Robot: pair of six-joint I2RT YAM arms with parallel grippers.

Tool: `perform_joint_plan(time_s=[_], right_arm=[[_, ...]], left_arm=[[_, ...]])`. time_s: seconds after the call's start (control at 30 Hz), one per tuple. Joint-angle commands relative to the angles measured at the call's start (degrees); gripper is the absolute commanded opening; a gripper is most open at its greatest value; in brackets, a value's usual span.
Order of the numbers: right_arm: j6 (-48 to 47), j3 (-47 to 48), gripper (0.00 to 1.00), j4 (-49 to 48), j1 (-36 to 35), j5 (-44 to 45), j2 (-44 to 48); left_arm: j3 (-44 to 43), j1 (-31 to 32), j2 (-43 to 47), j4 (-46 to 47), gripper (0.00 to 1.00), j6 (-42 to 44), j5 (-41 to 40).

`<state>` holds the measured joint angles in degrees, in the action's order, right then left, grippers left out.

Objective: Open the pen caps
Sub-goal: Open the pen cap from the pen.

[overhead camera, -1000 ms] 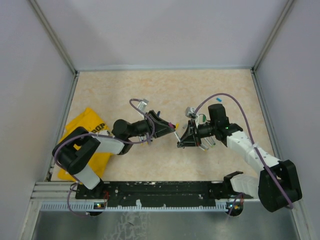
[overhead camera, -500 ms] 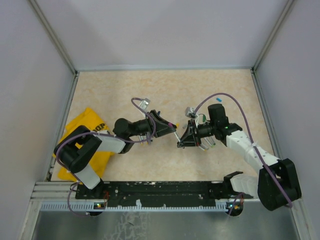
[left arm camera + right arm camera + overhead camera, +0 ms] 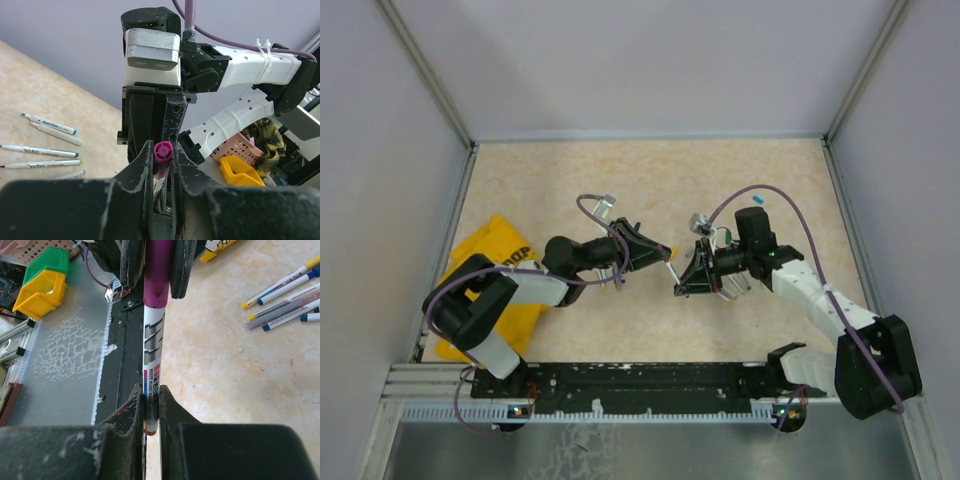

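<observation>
A white-barrelled pen (image 3: 152, 352) with a purple pen cap (image 3: 158, 271) is stretched in the air between my two grippers. My right gripper (image 3: 151, 401) is shut on the printed barrel near its orange tail. In the left wrist view my left gripper (image 3: 163, 156) is shut on the purple cap (image 3: 162, 150), whose round end faces the camera. From above, the left gripper (image 3: 656, 253) and right gripper (image 3: 683, 284) face each other mid-table, the pen (image 3: 672, 268) slanting between them. Several loose pens (image 3: 47, 150) lie on the table, and others (image 3: 282, 300) lie to the right.
A yellow cloth (image 3: 488, 268) lies under the left arm at the table's left side. A small blue cap (image 3: 757, 200) sits behind the right arm. The black base rail (image 3: 640, 378) runs along the near edge. Yellow and green bins (image 3: 42, 282) and a pink basket (image 3: 235, 149) stand off the table.
The left gripper's jaws have closed in onto the purple cap. Both arms and the pen have stayed almost in place.
</observation>
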<state>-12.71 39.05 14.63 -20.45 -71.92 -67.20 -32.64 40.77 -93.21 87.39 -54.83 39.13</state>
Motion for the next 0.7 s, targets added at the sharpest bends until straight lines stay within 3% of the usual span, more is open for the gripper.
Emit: perform_joint_plan(time_s=[0.0, 0.07, 0.2, 0.33, 0.67], right_arm=[[-0.4, 2.9, 0.00, -1.6, 0.3, -0.1, -0.1], [-0.4, 3.0, 0.04, -1.6, 0.3, 0.0, 0.2], [-0.6, 2.8, 0.30, -2.0, 0.3, 1.4, 1.4], [-0.6, 1.8, 0.43, -3.7, 0.3, 3.5, 3.5], [0.8, -2.4, 0.59, -11.0, -1.0, 7.7, 8.7]], left_arm=[[-1.0, 0.2, 0.7, 12.1, 0.03, -0.7, 1.5], [-0.7, 0.2, 0.5, 12.3, 0.00, -1.0, 1.4], [1.5, 0.3, 1.6, 11.1, 0.00, 0.2, -0.4], [5.8, 1.1, 5.2, 7.7, 0.00, 3.7, -4.4], [11.7, 6.0, 19.1, -8.8, 0.00, 15.4, -15.9]])
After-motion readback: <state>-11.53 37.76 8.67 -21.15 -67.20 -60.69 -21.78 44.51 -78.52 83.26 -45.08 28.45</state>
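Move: The magenta pen is held at both ends. Its middle lies about 2 cm back, 2 cm right and 4 cm below the left hand, and about 3 cm ahead, 2 cm left and 4 cm above the right. On the table, roughly 22 cm under the left hand, a yellow cap lies 3 cm ahead and 3 cm right. The uncapped pens lie some 17 cm right of the right hand, 3 cm ahead and 15 cm below. Leftward and back, after a slight dip that turns into a rise, the left hand travels about 4 cm with its fingers still shut on the magenta cap, turning some 10 degrees counter-clockwise. Just before it sets off, the right fingers begin to open, letting go of the pen's tail; the right hand then rises about 2 cm and eases 1 cm forward, rolling some 10 degrees. ##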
